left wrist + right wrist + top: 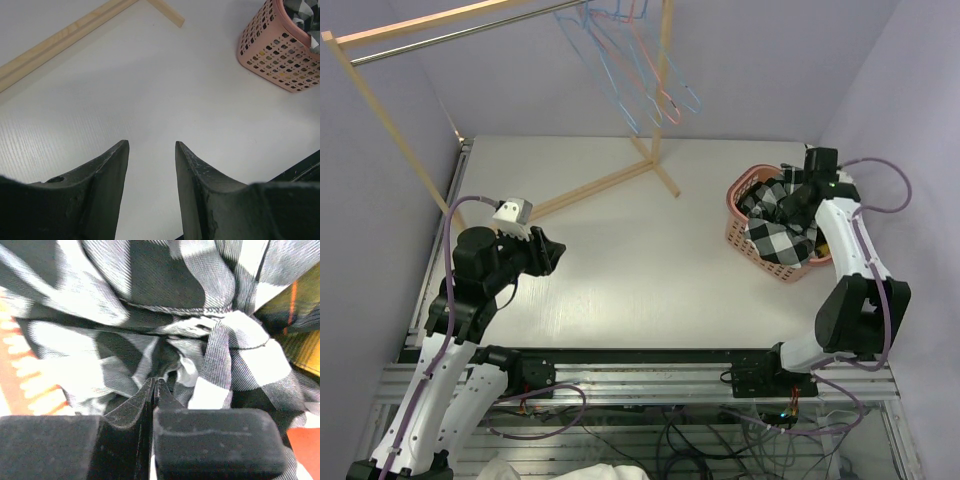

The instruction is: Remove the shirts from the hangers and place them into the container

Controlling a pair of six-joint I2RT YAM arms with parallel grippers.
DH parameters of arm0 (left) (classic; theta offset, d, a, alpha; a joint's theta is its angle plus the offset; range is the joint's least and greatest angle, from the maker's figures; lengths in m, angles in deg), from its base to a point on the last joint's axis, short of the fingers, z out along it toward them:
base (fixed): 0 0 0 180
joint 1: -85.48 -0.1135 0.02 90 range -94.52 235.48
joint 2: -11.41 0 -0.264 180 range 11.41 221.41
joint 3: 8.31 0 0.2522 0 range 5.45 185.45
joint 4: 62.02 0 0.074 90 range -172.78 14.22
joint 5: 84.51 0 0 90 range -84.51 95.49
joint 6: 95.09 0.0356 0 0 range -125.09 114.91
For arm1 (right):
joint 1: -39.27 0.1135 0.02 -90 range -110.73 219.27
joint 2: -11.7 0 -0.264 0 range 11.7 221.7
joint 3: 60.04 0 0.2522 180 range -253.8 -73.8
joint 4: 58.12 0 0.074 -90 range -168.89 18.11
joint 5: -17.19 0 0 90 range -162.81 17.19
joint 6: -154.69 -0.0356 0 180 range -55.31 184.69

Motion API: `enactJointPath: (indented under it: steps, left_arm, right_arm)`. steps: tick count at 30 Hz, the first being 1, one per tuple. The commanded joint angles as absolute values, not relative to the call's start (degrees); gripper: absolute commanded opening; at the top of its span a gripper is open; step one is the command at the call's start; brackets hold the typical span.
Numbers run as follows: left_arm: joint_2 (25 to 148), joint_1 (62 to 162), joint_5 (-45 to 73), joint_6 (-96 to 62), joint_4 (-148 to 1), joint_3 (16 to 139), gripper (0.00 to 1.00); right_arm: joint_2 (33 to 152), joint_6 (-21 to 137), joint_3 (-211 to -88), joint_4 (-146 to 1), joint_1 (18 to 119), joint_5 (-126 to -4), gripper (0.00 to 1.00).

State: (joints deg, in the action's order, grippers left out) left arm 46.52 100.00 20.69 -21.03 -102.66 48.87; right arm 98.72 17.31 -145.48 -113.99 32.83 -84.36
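Observation:
A black-and-white checked shirt (775,232) lies bunched in the pink container (738,236) at the table's right, spilling over its near rim. My right gripper (787,206) reaches down into it. In the right wrist view the shirt (165,305) fills the frame, its folds gathering at my right gripper (156,381), whose jaws are pressed together on the cloth. Bare blue and pink hangers (642,72) hang on the rail at the back. My left gripper (558,252) hovers over the table's left side. In its wrist view it (150,145) is open and empty, with the container (272,55) far off.
The wooden rack's foot (600,185) runs diagonally across the back of the table, with its upright post (663,70) near the hangers. Another dark and yellow plaid cloth (295,325) lies under the shirt in the container. The rack foot (60,42) also crosses the left wrist view.

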Motion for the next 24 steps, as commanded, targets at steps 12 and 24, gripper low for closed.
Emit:
enactJointPath:
  steps: [12, 24]
  left_arm:
    - [46.1, 100.5, 20.6, -21.3, -101.7, 48.7, 0.53]
    - [47.5, 100.5, 21.3, -21.3, -101.6, 48.7, 0.53]
  right_arm:
    - [97.0, 10.4, -161.8, -113.1, 31.5, -108.6, 0.00]
    - [108.5, 8.5, -166.7, -117.1, 27.4, -104.2, 0.00]
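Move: The loose end of the black-and-white checked shirt, lying over the far right rim, is about 7 cm ahead of the right hand and 9 cm to its right, nearly level with it. The basket's middle is roughly 8 cm below this hand and 2 cm to its left; the yellow shirt shows 8 cm back, 7 cm right and 5 cm lower. From the left hand, that loose end lies some 20 cm ahead, 60 cm right and 12 cm lower. The bunched checked shirt is left behind in the basket as the right hand, fingers still shut, climbs about 13 cm clear of it while swinging some 11 cm right and 6 cm forward, over to the end at the far right rim. The wrist turns roughly 25 degrees clockwise, and the hand finally starts to dip by a couple of centimetres, still above the cloth. ##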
